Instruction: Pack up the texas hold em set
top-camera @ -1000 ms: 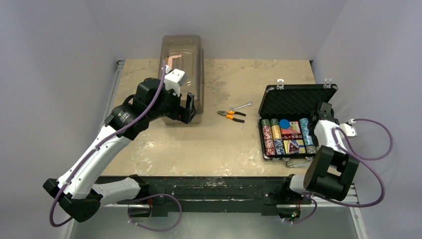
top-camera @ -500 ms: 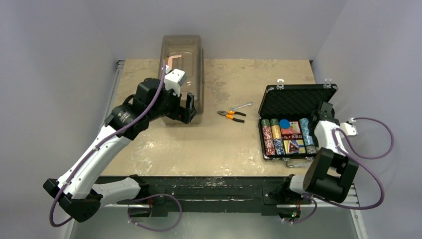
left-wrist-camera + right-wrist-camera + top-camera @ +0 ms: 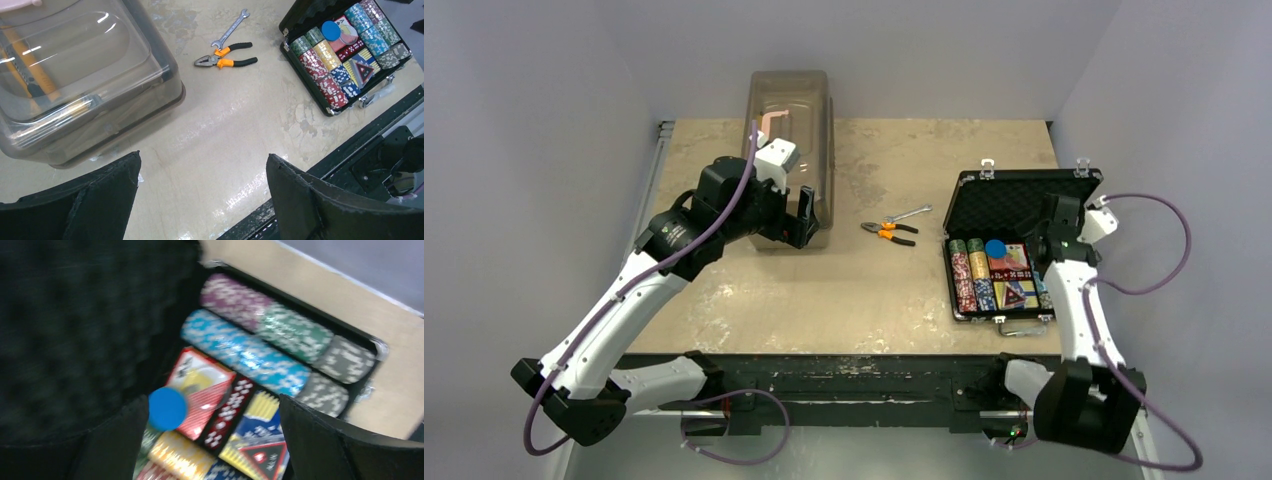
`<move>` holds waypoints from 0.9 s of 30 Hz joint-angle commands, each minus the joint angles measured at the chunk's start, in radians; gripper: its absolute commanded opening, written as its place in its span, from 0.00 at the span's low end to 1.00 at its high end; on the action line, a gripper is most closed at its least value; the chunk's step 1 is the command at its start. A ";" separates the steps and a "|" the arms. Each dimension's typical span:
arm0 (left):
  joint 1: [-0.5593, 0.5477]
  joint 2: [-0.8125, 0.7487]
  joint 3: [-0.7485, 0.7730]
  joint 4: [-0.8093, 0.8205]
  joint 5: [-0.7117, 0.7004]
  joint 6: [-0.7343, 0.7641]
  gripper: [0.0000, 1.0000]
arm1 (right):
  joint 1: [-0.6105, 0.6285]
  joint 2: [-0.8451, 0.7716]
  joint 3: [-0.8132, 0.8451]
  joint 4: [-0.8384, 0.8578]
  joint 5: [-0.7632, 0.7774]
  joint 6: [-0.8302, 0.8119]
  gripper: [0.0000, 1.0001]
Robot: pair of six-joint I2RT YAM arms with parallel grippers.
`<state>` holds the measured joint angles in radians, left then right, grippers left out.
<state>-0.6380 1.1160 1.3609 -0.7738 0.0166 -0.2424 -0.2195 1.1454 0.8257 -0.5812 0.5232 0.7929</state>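
Note:
The black case (image 3: 1022,203) lies open at the right of the table, lid tilted back. Its tray holds rows of multicoloured poker chips (image 3: 970,277), a blue round button (image 3: 167,408), a red card box (image 3: 202,385), red dice (image 3: 231,410), a blue card box (image 3: 260,426) and a red triangle token (image 3: 262,458). My right gripper (image 3: 1044,238) hovers over the tray's right side by the lid, open, with nothing between its fingers. My left gripper (image 3: 796,225) hangs open and empty over bare table beside the brown box. From its wrist view the case (image 3: 305,15) shows far right.
A large translucent brown box (image 3: 790,150) with a pink handle stands at the back left, close to my left gripper. Orange-handled pliers (image 3: 889,232) and a wrench (image 3: 911,213) lie mid-table between box and case. The table's front rail (image 3: 844,375) runs along the near edge.
My right gripper has gone from shut to open and has risen and swung back toward the lid, its forearm now stretched upright. The left arm has not moved.

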 commanded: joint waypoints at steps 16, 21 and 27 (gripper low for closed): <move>-0.003 0.005 0.010 0.007 -0.006 0.011 0.92 | 0.030 -0.136 0.100 0.467 -0.594 0.158 0.76; -0.004 0.009 0.015 0.003 -0.008 0.012 0.92 | 0.030 -0.115 0.077 0.521 -0.527 0.271 0.55; -0.003 0.019 0.017 0.001 0.005 0.010 0.92 | 0.030 -0.096 0.088 0.495 -0.441 0.333 0.38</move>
<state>-0.6380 1.1297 1.3609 -0.7811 0.0177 -0.2428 -0.1898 1.0439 0.8749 -0.1188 0.0013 1.0431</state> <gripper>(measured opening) 0.920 0.407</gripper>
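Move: Up above the case, the middle of the open lid's free rim lies about 11 cm ahead of the right hand, 8 cm to its left and 14 cm higher. Below the hand by some 7 cm are the blue chip row, 4 cm left and 5 cm back, and the blue cap, 14 cm left and 1 cm back. For the left hand, that rim is about 11 cm ahead, 42 cm right and 4 cm below. Leaving the chips in the case, the right hand climbs some 14 cm while going about 10 cm forward and 9 cm left to the lid's free rim, the last stretch mostly forward. The wrist swings some 50 degrees so the downward-slanting fingers come nearly level and point ahead; from wide open they close to under half, one on each side of the rim, with no grip yet plain. ##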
